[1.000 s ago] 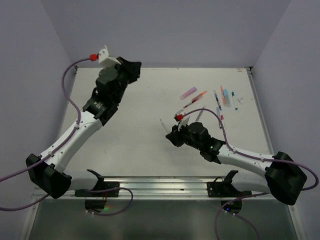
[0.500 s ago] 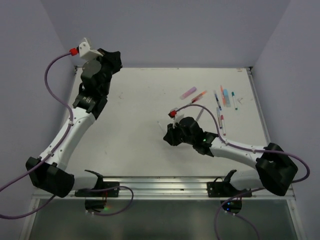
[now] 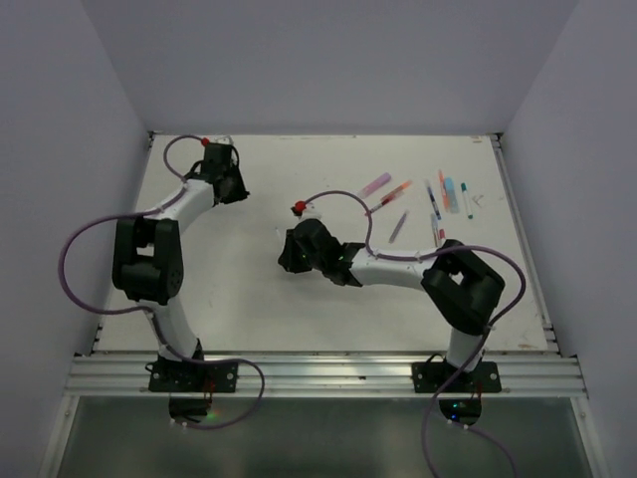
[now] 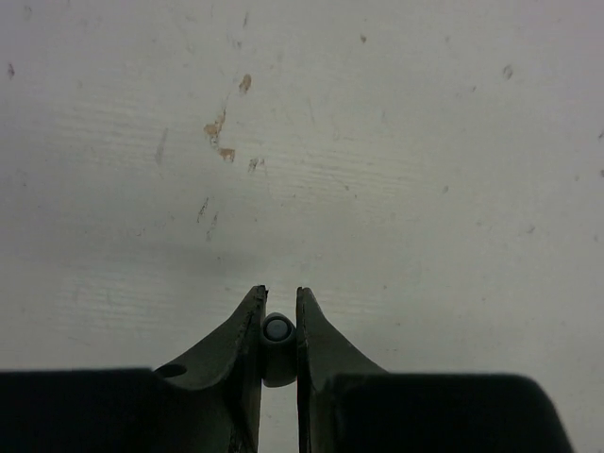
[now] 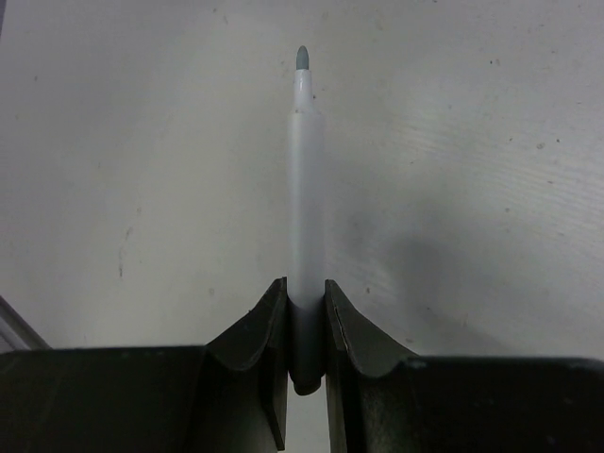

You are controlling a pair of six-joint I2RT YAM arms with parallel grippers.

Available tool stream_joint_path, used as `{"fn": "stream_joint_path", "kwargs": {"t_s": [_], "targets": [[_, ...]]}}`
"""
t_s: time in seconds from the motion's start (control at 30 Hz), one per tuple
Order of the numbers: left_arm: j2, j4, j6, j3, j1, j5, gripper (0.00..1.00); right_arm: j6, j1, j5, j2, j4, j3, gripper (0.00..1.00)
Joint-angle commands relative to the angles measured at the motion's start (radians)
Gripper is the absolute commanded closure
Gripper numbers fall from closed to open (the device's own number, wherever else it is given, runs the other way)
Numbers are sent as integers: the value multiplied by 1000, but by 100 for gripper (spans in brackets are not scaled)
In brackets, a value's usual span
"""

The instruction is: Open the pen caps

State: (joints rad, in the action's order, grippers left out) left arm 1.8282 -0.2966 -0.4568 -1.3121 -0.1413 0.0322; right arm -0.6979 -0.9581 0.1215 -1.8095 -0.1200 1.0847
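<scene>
In the left wrist view my left gripper (image 4: pixel 280 293) is shut on a small grey pen cap (image 4: pixel 276 331), seen end-on between the fingers. From above, this gripper (image 3: pixel 229 185) hangs low over the table's back left. My right gripper (image 5: pixel 305 288) is shut on the rear of a white-grey pen (image 5: pixel 307 189). The pen's bare grey tip (image 5: pixel 302 58) points away from the gripper and has no cap on it. In the top view the right gripper (image 3: pixel 290 253) is near the table's middle, and the held pen's front sticks out past it toward the back left. The two grippers are well apart.
Several other pens lie at the back right: a pink-purple one (image 3: pixel 375 184), an orange-red one (image 3: pixel 396 192), a grey one (image 3: pixel 398 227) and blue and teal ones (image 3: pixel 450 196). Brown stains (image 4: pixel 219 127) mark the white table (image 3: pixel 259 309). Purple walls enclose three sides.
The left arm has folded down from high at the back left to low over the table. The right gripper has moved left, away from the pens, holding the pen throughout.
</scene>
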Motion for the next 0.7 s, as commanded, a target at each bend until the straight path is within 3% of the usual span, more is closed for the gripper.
{"fn": "stream_joint_path", "kwargs": {"t_s": [0.0,0.1,0.27,0.53,0.57,0.6,0.67], "targets": [[75,-61,60,-85,14,-51,100,-109,-18,118,-66,2,104,100],[138,-102,63,-116,19,-37,100,-141,-30,139,-134,45,177,100],[161,-101,56,-105,19,-37,89,-150,-39,159,-226,91,274,100],[169,-108,56,-79,19,8,64,-149,-39,153,-321,112,371,100],[161,-105,53,-70,19,3,52,-143,-37,152,-347,117,388,99],[158,-105,53,-70,19,3,52,-143,-37,150,-347,117,392,99],[151,-95,49,-53,19,0,43,-140,-39,145,-359,117,400,96]]}}
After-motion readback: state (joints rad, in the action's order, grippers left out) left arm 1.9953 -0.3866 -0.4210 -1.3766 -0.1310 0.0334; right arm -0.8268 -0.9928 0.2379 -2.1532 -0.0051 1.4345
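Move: The left hand pinches the grey pen cap, and the bare table spot it is bound for lies about 8 cm below, level with the hand to within a centimetre or so. The right hand holds the uncapped white pen, whose middle is roughly 16 cm back and 12 cm right of the left hand, at about its height. The right hand's own way leads to bare table some 4 cm ahead, 6 cm left and 7 cm down; the cap's spot lies about 18 cm ahead and 15 cm left of it. The left hand sinks about 6 cm towards the table, tipping its fingers some 10 degrees steeper and easing to a stop, then spreads its fingers to about half open and lets go of the cap. Meanwhile the right hand, still gripping the uncapped pen, travels left, down and forward towards the open table, about 8 cm in all, turning slightly clockwise, its descent coming mostly in the later part. ##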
